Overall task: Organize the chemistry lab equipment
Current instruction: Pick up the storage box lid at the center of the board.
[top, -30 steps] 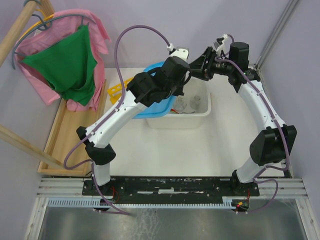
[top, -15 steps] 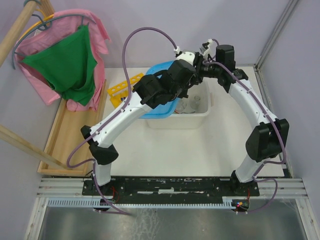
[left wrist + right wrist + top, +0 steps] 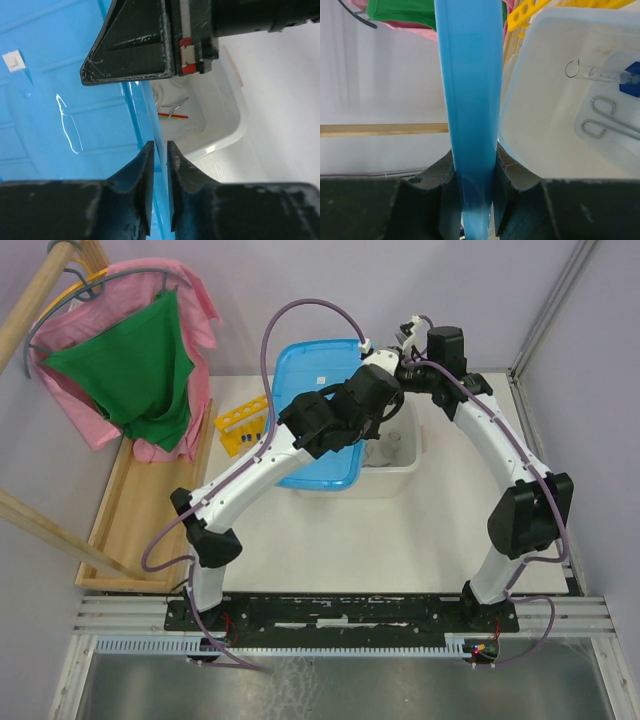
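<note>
The flat blue lid (image 3: 318, 390) lies tilted over the left side of the white tub (image 3: 405, 468), and both arms meet at its far right corner. My left gripper (image 3: 160, 145) stands nearly shut around the lid's rim (image 3: 60, 100). My right gripper (image 3: 474, 156) is shut on the lid's edge (image 3: 467, 75), which fills the gap between its fingers. Inside the tub (image 3: 540, 130) lie metal tongs (image 3: 600, 122) and a clear blue-capped tube (image 3: 607, 75). A thin coloured rod (image 3: 173, 116) also rests on the tub floor. The yellow tube rack (image 3: 240, 423) stands left of the lid.
A wooden rack (image 3: 130, 505) runs along the table's left side, with pink and green clothes (image 3: 135, 365) hanging over it. A metal frame post (image 3: 545, 315) rises at the back right. The tub's right wall (image 3: 235, 107) borders bare white tabletop.
The right gripper swung left and closed on the lid's rim. The left arm lowered the lid slightly, covering more of the tub. Its jaws eased slightly.
</note>
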Robot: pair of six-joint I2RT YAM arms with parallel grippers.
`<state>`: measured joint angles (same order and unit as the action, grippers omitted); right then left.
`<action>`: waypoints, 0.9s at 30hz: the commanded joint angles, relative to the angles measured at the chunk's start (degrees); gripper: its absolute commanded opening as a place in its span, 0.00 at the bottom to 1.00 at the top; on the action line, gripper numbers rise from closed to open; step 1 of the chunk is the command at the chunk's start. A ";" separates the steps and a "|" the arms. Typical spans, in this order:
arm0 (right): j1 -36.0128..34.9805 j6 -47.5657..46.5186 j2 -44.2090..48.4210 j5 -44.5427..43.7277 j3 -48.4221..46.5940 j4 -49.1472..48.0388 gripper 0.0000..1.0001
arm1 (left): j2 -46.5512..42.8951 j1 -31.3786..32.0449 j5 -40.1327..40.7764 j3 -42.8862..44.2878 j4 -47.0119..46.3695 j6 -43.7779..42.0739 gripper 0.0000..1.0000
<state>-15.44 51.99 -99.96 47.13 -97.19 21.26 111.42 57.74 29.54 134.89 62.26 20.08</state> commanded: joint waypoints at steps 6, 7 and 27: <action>0.35 -1.93 -2.83 -1.54 -5.63 -5.79 0.16 | -12.86 0.04 6.01 -11.74 -15.46 -2.81 0.60; 0.64 -1.86 -3.36 -1.83 -6.76 -6.17 0.16 | -14.32 -0.21 6.93 -13.09 -16.42 -2.72 0.62; 16.63 33.66 -14.15 0.90 -17.09 -48.72 0.15 | -40.22 -28.26 -24.81 -63.05 -61.99 33.63 0.81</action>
<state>1.50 73.80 -114.61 47.59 -113.54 -8.95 70.37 33.06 17.34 79.35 18.15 38.59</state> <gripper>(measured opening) 0.317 0.808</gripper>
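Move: Both hands are at the right-hand rim of the storage box lid, above the open storage box. From the right hand the box's middle is about 4 cm back, 2 cm left and 24 cm down; the lid's middle is 6 cm back and 8 cm left, the yellow rack 1 cm ahead and 25 cm left. From the left hand the box lies 4 cm ahead and 3 cm left, the lid's middle 2 cm ahead and 9 cm left. Left fingers open and retreat left about 16 cm; right hand carries the pinched lid forward, right, then up. ##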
